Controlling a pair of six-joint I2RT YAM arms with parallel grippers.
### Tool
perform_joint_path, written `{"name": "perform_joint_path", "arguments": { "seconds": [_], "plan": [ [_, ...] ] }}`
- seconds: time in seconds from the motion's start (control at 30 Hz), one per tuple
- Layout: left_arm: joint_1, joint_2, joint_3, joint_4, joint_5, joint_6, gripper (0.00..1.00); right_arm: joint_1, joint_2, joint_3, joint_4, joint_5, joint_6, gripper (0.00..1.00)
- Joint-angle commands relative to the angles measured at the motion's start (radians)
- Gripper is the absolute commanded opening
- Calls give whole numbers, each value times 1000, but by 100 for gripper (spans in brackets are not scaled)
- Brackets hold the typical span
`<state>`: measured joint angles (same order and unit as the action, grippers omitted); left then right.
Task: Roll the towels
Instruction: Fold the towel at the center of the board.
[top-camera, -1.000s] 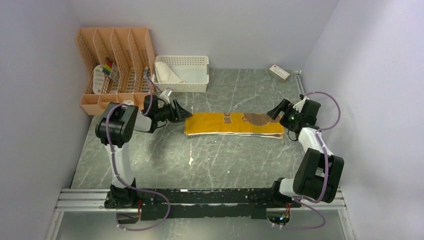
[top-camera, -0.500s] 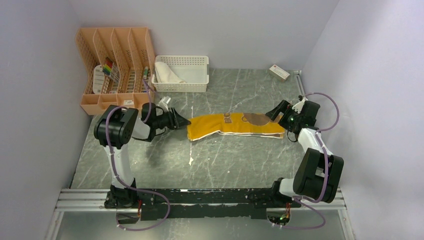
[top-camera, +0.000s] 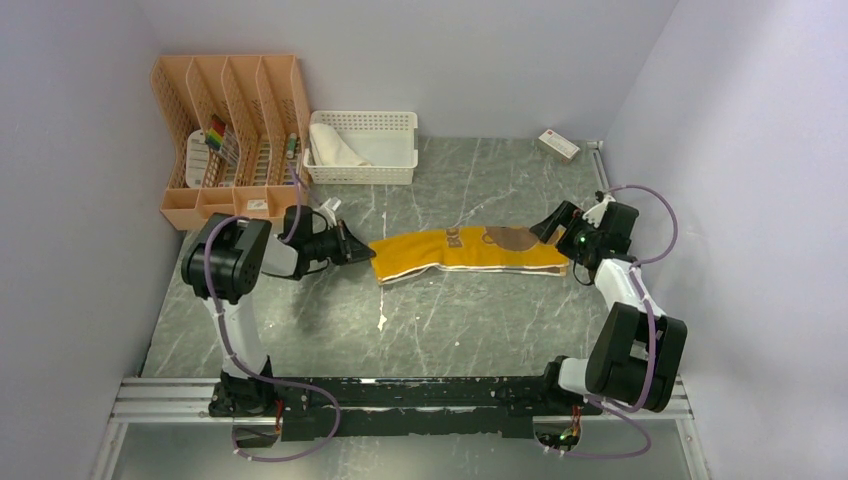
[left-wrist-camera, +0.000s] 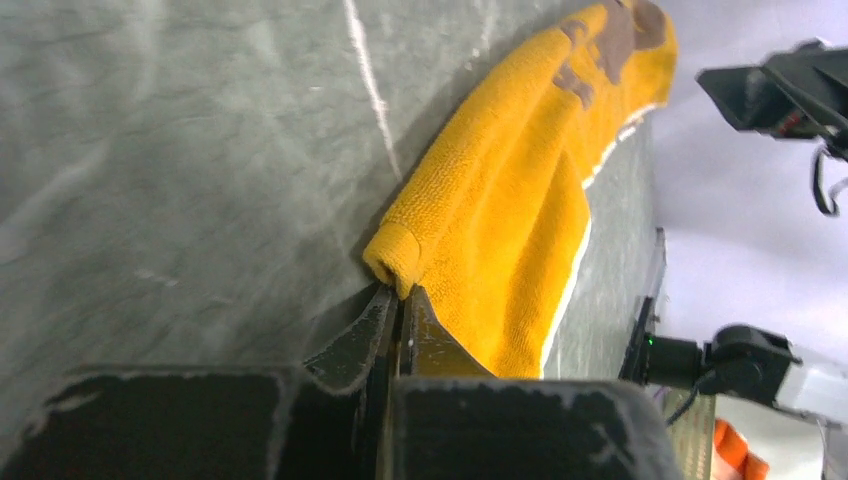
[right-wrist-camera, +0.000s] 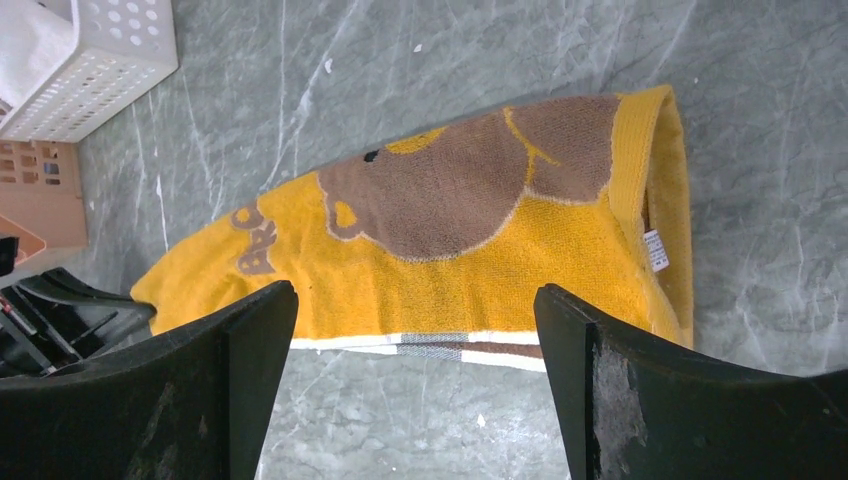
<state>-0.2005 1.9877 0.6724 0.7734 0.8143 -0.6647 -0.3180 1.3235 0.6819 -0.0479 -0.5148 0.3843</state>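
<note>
The mustard-yellow towel with a brown bear patch lies folded lengthwise across the middle of the table, its left end bent toward the front. My left gripper is at that left end. In the left wrist view its jaws are shut on the rolled corner of the yellow towel. My right gripper hovers over the right end, wide open. Yellow towel and bare table show between its fingers. The white towel lies in the white basket.
An orange file rack with small items stands at the back left, beside the basket. A small box lies at the back right near the wall. Walls close in on the left, the right and the back.
My left gripper has gone from open to shut at the towel's left corner and drawn slightly toward the front. The towel's left end has skewed toward the front. The right arm has barely moved.
</note>
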Motion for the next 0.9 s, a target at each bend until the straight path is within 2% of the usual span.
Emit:
{"name": "perform_joint_path", "arguments": {
  "seconds": [0.0, 0.17, 0.3, 0.43, 0.53, 0.73, 0.87],
  "plan": [
    [32, -101, 35, -316, -122, 85, 7, 31, -51, -4, -15, 57, -19, 90],
    [85, -217, 72, -455, -162, 69, 7, 63, -59, -21, 10, 33, 7, 90],
    [116, -266, 196, -698, -216, 140, 7, 83, -68, -36, 19, 31, 9, 90],
    [145, -291, 352, -997, -341, 266, 7, 106, -84, -39, 8, 51, -5, 90],
    [200, -316, 432, -1150, -398, 362, 7, 121, -95, -43, -3, 59, -13, 90],
    [284, -233, 665, -1428, -518, 538, 7, 165, -87, -41, -19, 73, -28, 91],
    [286, -188, 806, -1524, -611, 558, 7, 288, -69, 10, -73, 185, -77, 91]
  ]
}}
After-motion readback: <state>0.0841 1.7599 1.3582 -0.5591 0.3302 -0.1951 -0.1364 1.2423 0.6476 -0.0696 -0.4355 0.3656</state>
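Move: My left hand already pinches the left end of the folded yellow towel just above the board; the towel's middle is about 21 cm to my right and 1 cm ahead. The organizer's near right compartment stands some 18 cm left and 9 cm ahead, the white basket about 23 cm ahead and 2 cm left. From my open right hand, that compartment is roughly 51 cm left, 9 cm ahead and 6 cm lower. Keeping the towel's end pinched, my left hand drags it about 19 cm left towards the organizer's near right compartment, rising about 10 cm and reaching some 8 cm forward as it goes. The wrist swings my fingers from sideways to steeper down and somewhat counter-clockwise. My right hand, open and empty, drifts 5 cm left after the towel. ##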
